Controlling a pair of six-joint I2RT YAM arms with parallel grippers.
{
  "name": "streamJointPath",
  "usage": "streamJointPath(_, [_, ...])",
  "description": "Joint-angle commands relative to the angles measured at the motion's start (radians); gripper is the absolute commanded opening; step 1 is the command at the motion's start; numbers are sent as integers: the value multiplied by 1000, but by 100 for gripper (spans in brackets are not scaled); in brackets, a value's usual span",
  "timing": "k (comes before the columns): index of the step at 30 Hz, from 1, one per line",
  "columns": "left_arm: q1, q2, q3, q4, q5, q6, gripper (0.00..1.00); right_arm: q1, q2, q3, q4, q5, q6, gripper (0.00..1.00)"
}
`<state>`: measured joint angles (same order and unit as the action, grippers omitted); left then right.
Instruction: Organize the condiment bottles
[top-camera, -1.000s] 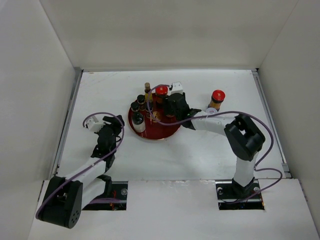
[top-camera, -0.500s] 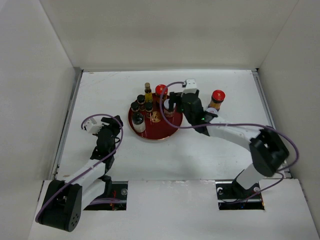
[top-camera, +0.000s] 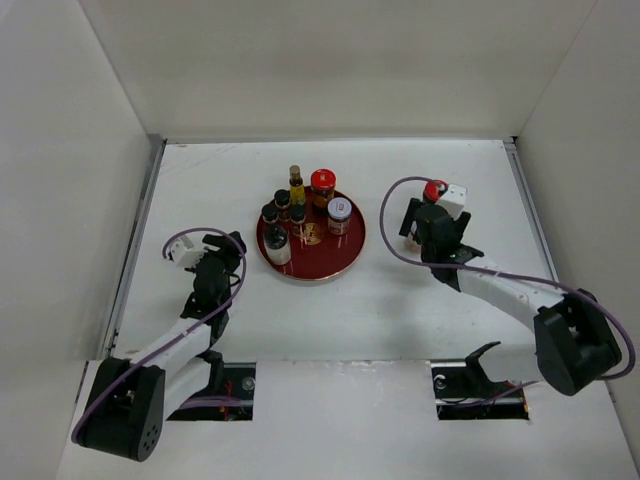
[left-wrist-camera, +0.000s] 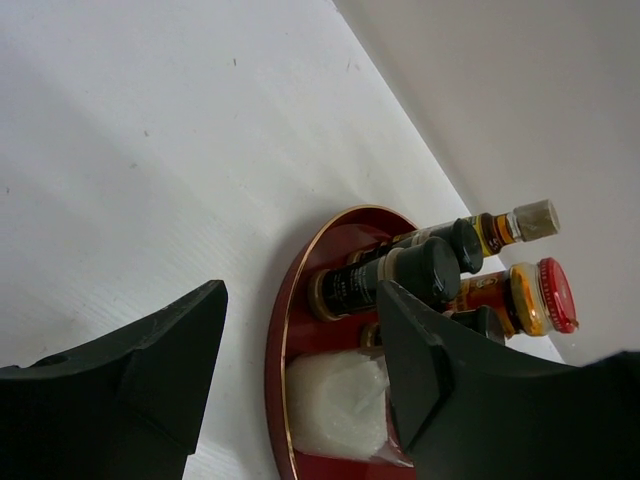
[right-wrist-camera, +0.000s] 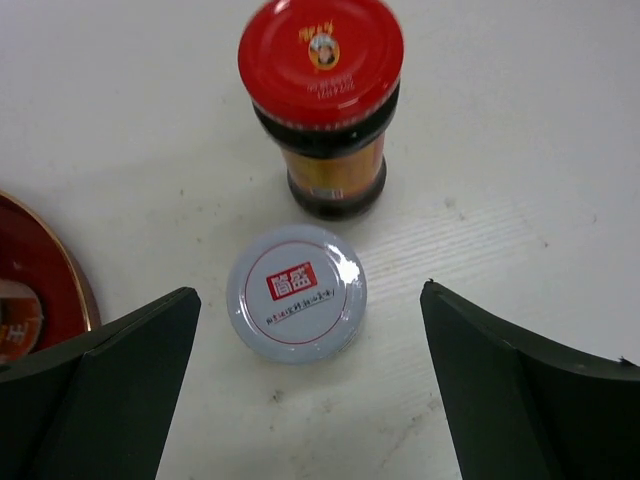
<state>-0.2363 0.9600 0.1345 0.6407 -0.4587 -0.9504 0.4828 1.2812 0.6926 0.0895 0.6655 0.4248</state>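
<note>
The condiment bottles mostly stand on the round dark-red tray (top-camera: 345, 256): a yellow-labelled bottle (top-camera: 296, 186), a red-lidded jar (top-camera: 322, 185), a white-lidded jar (top-camera: 339, 213), dark black-capped bottles (top-camera: 283, 205) and a white-bodied bottle (top-camera: 277, 246). Right of the tray, a second red-lidded jar (top-camera: 433, 189) (right-wrist-camera: 320, 100) stands on the table. In front of it is another white-lidded jar (right-wrist-camera: 296, 292). My right gripper (top-camera: 420, 212) (right-wrist-camera: 308, 300) hovers over it, open wide, fingers clear of both sides. My left gripper (top-camera: 222, 250) (left-wrist-camera: 300, 300) is open and empty, left of the tray.
The left wrist view looks across the tray rim (left-wrist-camera: 275, 350) at the dark bottles (left-wrist-camera: 390, 280) and the red-lidded jar (left-wrist-camera: 535, 295). White walls enclose the table on three sides. The tray's edge (right-wrist-camera: 55, 265) lies just left of my right gripper.
My right gripper opened, left a white-lidded jar on the tray and swung right to above the jars on the table. The left arm barely moved.
</note>
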Motion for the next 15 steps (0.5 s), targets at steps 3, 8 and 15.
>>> streamJointPath(3, [2,11,13,39,12,1,60,-11,90,62,7,-29,39,98])
streamJointPath(8, [2,16,14,39,14,2,60,-39,210,108,32,-63,43,87])
streamJointPath(15, [1,19,16,39,18,6,60,-10,144,67,90,-20,29,58])
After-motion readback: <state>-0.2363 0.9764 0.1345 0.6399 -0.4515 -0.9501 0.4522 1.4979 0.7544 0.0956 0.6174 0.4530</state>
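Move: The last white-lidded bottle on the table stands about 2 cm ahead of the right hand, 1 cm left and some 7 cm below. Just beyond it is the red-lidded bottle, roughly 10 cm ahead of the hand and 3 cm right; the white-lidded bottle already on the tray lies about 6 cm ahead and 21 cm left. From the left hand, the bottle aimed at is some 50 cm right and 5 cm ahead. The right hand sinks about 5 cm, easing forward and tipping down, and pinches the loose white-lidded bottle. ##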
